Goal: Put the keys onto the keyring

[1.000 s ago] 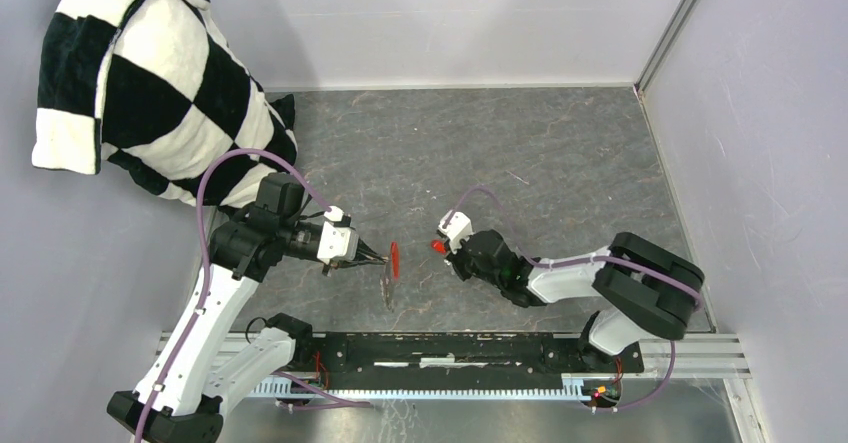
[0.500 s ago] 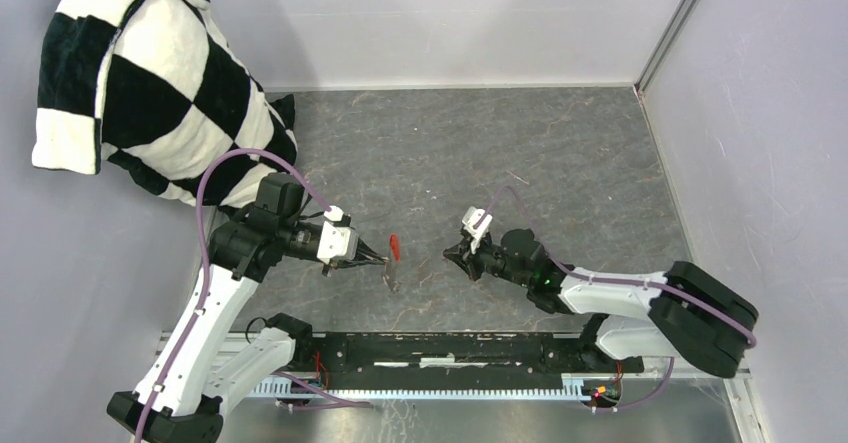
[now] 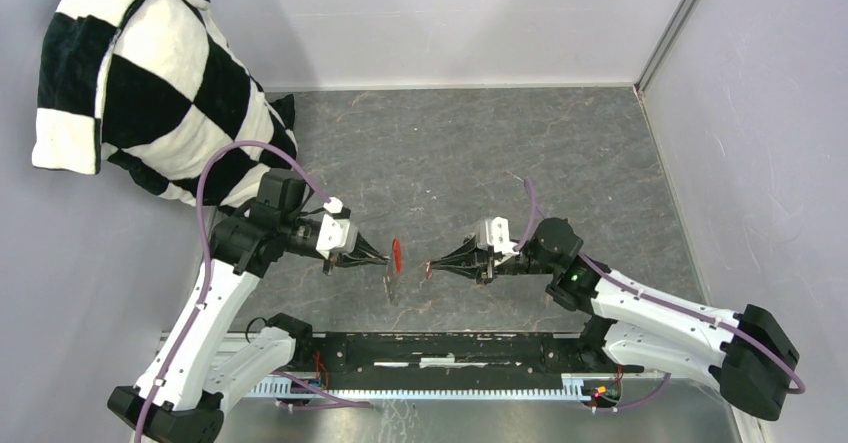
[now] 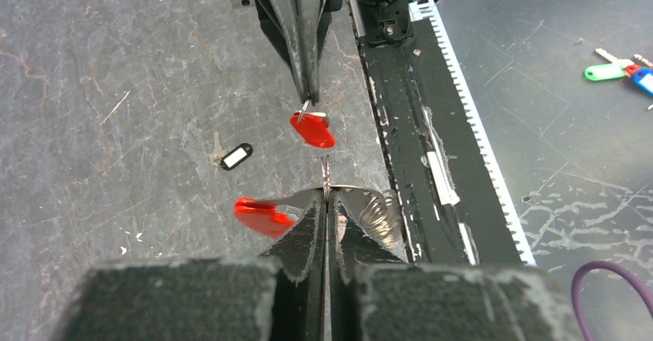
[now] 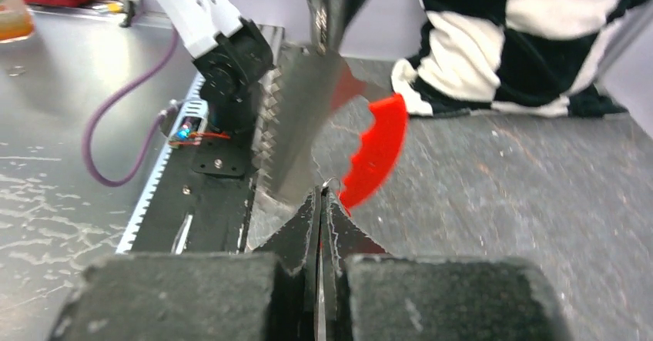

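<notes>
My left gripper (image 3: 385, 261) (image 4: 326, 198) is shut on the thin keyring, held above the table. The ring's bright red fob (image 3: 397, 254) (image 4: 260, 213) (image 5: 379, 145) hangs beside it, with a flat silvery piece (image 4: 377, 212). My right gripper (image 3: 432, 266) (image 4: 311, 98) (image 5: 321, 193) faces it, shut on the small loop of the red-headed key (image 4: 313, 129), which dangles just short of the ring. The black-headed key (image 4: 235, 156) lies on the grey table below them.
A black-and-white checkered cloth (image 3: 150, 83) (image 5: 524, 41) hangs at the back left. The black toothed rail (image 3: 450, 348) (image 4: 400, 125) runs along the near edge. Coloured tagged keys (image 4: 608, 70) lie beyond the rail. Walls close in the back and right (image 3: 760, 113).
My right arm has risen and turned, lifting the red-headed key to about the height of the keyring. My left gripper has barely moved; the fob has swung slightly.
</notes>
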Robot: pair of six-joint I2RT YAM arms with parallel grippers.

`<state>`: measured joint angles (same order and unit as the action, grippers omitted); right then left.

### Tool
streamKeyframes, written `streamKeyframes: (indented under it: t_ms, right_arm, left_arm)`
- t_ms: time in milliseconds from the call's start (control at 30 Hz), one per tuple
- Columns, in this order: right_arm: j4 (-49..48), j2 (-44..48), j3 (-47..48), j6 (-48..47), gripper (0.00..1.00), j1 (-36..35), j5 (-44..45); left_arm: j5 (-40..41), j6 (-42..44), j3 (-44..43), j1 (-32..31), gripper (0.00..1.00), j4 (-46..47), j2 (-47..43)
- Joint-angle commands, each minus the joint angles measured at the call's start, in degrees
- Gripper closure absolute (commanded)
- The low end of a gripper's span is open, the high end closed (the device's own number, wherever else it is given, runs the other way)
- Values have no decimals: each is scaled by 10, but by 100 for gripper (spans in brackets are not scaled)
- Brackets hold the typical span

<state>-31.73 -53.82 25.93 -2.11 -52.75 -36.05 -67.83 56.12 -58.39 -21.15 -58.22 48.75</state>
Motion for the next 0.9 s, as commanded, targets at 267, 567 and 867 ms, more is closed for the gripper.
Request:
streamKeyframes:
  t_ms: [267, 567, 867]
  right_arm:
    - [241, -59, 214, -174, 99, 2, -166]
    - [296, -70, 275, -260, 100, 2, -190]
    - [334, -91, 323, -310, 100, -4, -200]
  left_arm:
    - [-63, -40, -30, -1, 98, 11, 6]
    - [-98, -28, -45, -1, 98, 11, 10]
    - [-127, 47, -53, -7, 98, 12, 4]
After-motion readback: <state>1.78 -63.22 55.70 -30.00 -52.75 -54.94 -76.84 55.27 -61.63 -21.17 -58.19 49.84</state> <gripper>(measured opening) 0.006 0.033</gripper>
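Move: The ring of the keyring, pinched in my left fingertips, lies about 7 cm left of my right hand, level fore and aft and some 3 cm higher. Below it hang the metal plate, 8 cm left, 1 cm back and 2 cm below my right hand, and the red grip, 6 cm left, 3 cm ahead and 1 cm below. From my left hand, the red-tagged key in my right fingers is about 8 cm right and 4 cm below. I lift the red-tagged key about 7 cm with my right hand, easing it left and slightly back towards the ring. On the way I roll that wrist and swing its fingertips counter-clockwise, nearly 30 degrees in all. My left hand rises some 3 cm and draws back a little with the keyring, its fingertips tilting slightly up; both grips stay shut. ##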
